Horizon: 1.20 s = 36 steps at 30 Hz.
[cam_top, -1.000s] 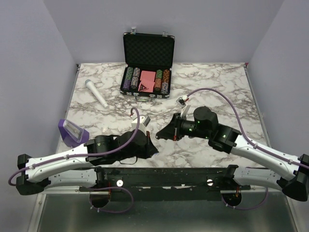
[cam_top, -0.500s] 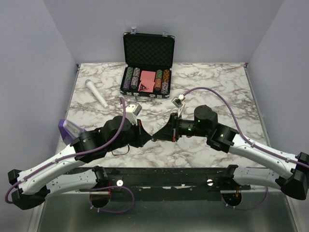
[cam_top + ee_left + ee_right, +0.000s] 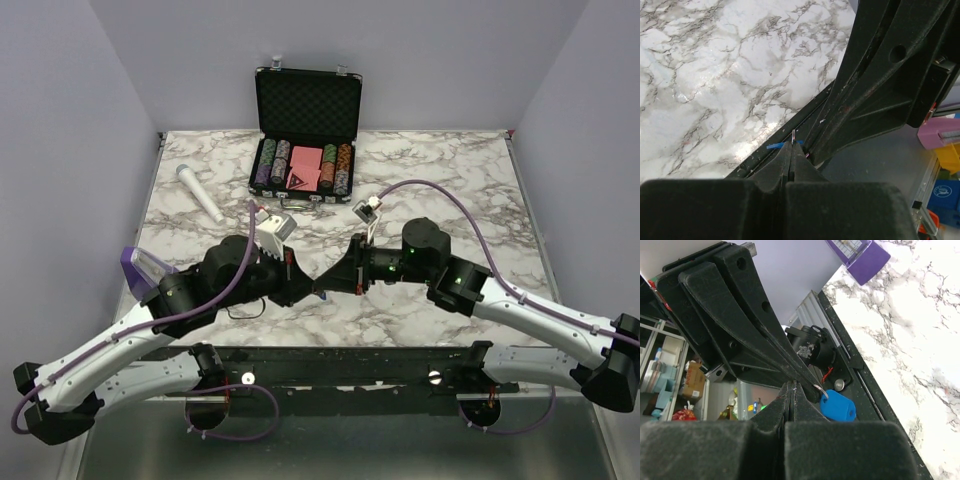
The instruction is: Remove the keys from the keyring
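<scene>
My two grippers meet tip to tip above the near middle of the marble table [image 3: 440, 170]. My left gripper [image 3: 314, 291] is shut; in its wrist view [image 3: 792, 145] a thin pale metal piece, the key [image 3: 793, 135], sticks out edge-on from its tips. My right gripper [image 3: 330, 284] is shut too [image 3: 791, 385], at the thin metal ring [image 3: 822, 389]. The blue tag [image 3: 838, 407] of the keyring hangs from that ring just right of the tips. A sliver of the tag [image 3: 774, 147] shows in the left wrist view. In the top view the key is hidden by the fingers, but a small bit of the tag shows just below the tips.
An open black case of poker chips [image 3: 305, 140] stands at the back. A white microphone-like stick [image 3: 200, 193] lies at the back left. A purple box [image 3: 150, 270] sits by the left arm. A black rail [image 3: 340, 360] runs along the near edge.
My left gripper has risen a little and closed in on the right gripper's tips. The right gripper shifted slightly left and held its height.
</scene>
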Tool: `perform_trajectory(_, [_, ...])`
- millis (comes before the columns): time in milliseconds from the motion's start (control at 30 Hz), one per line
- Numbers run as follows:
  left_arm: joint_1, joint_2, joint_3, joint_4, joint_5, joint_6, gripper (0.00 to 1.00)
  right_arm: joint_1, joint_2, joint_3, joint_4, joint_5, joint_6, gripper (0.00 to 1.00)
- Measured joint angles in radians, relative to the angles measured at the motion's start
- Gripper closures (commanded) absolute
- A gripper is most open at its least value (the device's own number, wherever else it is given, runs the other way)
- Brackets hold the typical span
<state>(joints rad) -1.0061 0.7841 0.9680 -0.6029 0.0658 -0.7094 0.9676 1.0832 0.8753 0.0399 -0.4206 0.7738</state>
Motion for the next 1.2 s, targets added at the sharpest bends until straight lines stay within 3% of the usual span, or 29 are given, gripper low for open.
perform_trajectory(333, [0.056,-0.053,-0.019,0.043,0.108,0.016,1.0,0.002,-0.04,0.002,-0.004,0.053,-0.008,0.99])
perform_trajectory(533, [0.075,-0.022,-0.029,0.027,0.091,0.018,1.0,0.002,-0.032,0.002,-0.077,0.235,0.005,0.99])
perform_trajectory(700, [0.09,0.068,-0.027,0.013,0.009,-0.011,1.0,0.002,0.041,0.002,-0.179,0.403,0.039,0.99])
perform_trajectory(967, [0.227,0.429,0.003,-0.045,-0.076,-0.054,0.99,0.0,0.041,0.002,-0.297,0.542,0.075,0.99])
perform_trajectory(1000, [0.238,0.451,0.003,-0.045,-0.076,-0.055,0.86,0.0,0.032,0.002,-0.31,0.555,0.076,0.99])
perform_trajectory(1033, [0.25,0.479,0.003,-0.045,-0.076,-0.055,0.63,-0.001,0.021,0.002,-0.321,0.566,0.076,0.99])
perform_trajectory(1067, [0.259,0.497,0.003,-0.045,-0.076,-0.053,0.31,-0.001,0.009,0.0,-0.331,0.573,0.076,0.99])
perform_trajectory(1100, [0.267,0.515,0.003,-0.046,-0.076,-0.055,0.11,-0.001,-0.002,0.0,-0.336,0.579,0.077,0.99])
perform_trajectory(1133, [0.274,0.528,0.006,-0.051,-0.079,-0.048,0.01,-0.001,-0.013,0.0,-0.34,0.585,0.077,0.99])
perform_trajectory(1200, [0.282,0.544,0.023,-0.07,-0.091,-0.053,0.01,-0.001,-0.027,0.0,-0.348,0.594,0.079,0.99])
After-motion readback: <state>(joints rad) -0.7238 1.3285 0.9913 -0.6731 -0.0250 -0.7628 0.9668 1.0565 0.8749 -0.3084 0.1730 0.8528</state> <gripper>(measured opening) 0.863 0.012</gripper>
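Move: The blue key tag on its ring hangs at the closed fingertips of the left hand, its middle about 2 cm to that hand's right, 1 cm back and 2 cm below. From the right hand, whose shut fingertips meet the left's there, the tag lies about 1 cm back, straight in line sideways, and 2 cm below. The bare table spot for the tag lies about 8 cm ahead of the left hand, 1 cm to its right and some 25 cm below; the black cable is roughly 15 cm left, 4 cm ahead at that same depth. From tip to tip at the ring, both hands first rise together about 1.5 cm and then part, the left swinging down some 17 cm and forward about 11 cm towards the table, its wrist turning so the fingers point mostly down, and spreading them wide only at the very end, well above the marble. The right, fingers still shut, drops and goes forward about 8 cm each and also draws off to its right, away from the meeting place, turning some 35 degrees clockwise. ##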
